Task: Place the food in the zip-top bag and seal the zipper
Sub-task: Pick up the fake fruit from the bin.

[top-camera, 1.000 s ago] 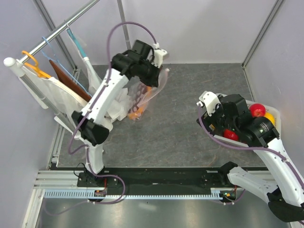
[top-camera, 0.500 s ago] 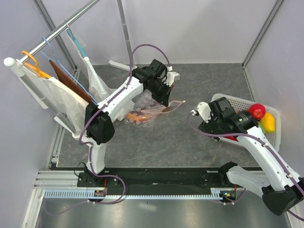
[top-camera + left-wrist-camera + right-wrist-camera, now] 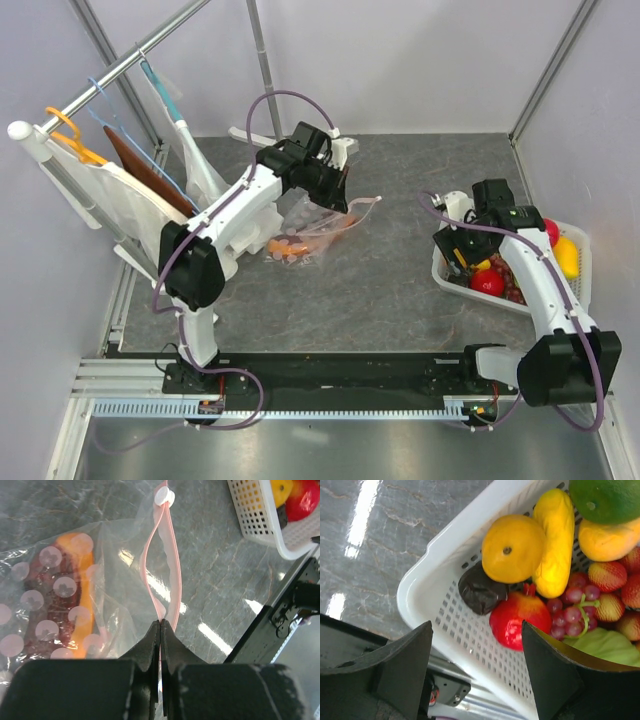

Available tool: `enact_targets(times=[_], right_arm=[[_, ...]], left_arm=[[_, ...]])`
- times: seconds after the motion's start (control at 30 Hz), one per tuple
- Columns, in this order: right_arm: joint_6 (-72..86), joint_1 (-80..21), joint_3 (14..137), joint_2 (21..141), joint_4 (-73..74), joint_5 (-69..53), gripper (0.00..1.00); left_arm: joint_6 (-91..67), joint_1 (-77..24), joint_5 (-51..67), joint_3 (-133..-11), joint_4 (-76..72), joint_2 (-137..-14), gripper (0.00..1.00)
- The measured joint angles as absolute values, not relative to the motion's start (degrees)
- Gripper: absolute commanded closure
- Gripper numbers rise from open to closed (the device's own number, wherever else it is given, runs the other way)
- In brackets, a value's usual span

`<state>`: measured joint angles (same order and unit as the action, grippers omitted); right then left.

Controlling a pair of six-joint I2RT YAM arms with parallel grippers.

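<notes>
The zip-top bag (image 3: 305, 230) lies on the grey table with a long orange piece (image 3: 82, 587) inside it. Its pink-red zipper (image 3: 172, 565) is gaping, and the white slider tab (image 3: 164, 496) sits at the far end. My left gripper (image 3: 335, 197) is shut on the near end of the zipper (image 3: 160, 623). My right gripper (image 3: 468, 243) is open and empty above the white basket (image 3: 427, 582). The basket holds more food: a red apple (image 3: 520, 620), an orange piece (image 3: 513, 548), yellow corn (image 3: 555, 540) and a green cabbage (image 3: 605, 497).
A rack with hangers and white cloth (image 3: 100, 190) stands along the left side. The basket (image 3: 445, 272) sits at the right by the wall. A white foot (image 3: 245, 135) of a pole lies at the back.
My left gripper brought the bag down from mid-air and laid it on the table. My right arm came down lower over the basket.
</notes>
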<state>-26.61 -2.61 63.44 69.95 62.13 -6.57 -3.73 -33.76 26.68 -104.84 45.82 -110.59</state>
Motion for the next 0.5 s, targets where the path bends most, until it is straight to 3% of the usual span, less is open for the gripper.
enact_targets(times=[0.5], right_arm=[[-30.28, -0.40, 59.20, 78.39, 49.84, -4.78, 0.21]], left_arm=[[-6.42, -31.70, 25.63, -99.85, 39.62, -106.89, 0.98]])
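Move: Ahead of the right hand by about 6 cm, 1 cm to its right and some 10 cm below lies the round orange fruit in the bin. The dark fruit is about 5 cm nearer the base than that fruit and 2 cm to its left; the red pomegranate lies level with the hand, 4 cm to its right; the banana-shaped fruit lies 8 cm ahead, 5 cm right. From the left hand, the orange fruit is roughly 27 cm right, 8 cm back and 14 cm below. Sinking about 4.5 cm into the bin while reaching some 4 cm forward and slightly right, the right hand closes in on the round orange fruit, fingers kept wide open and wrist nearly steady; no touch can be seen. The left hand keeps its pinch on the bag's rim and shifts it about 2 cm forward, left and up, dipping again slightly at the end. ##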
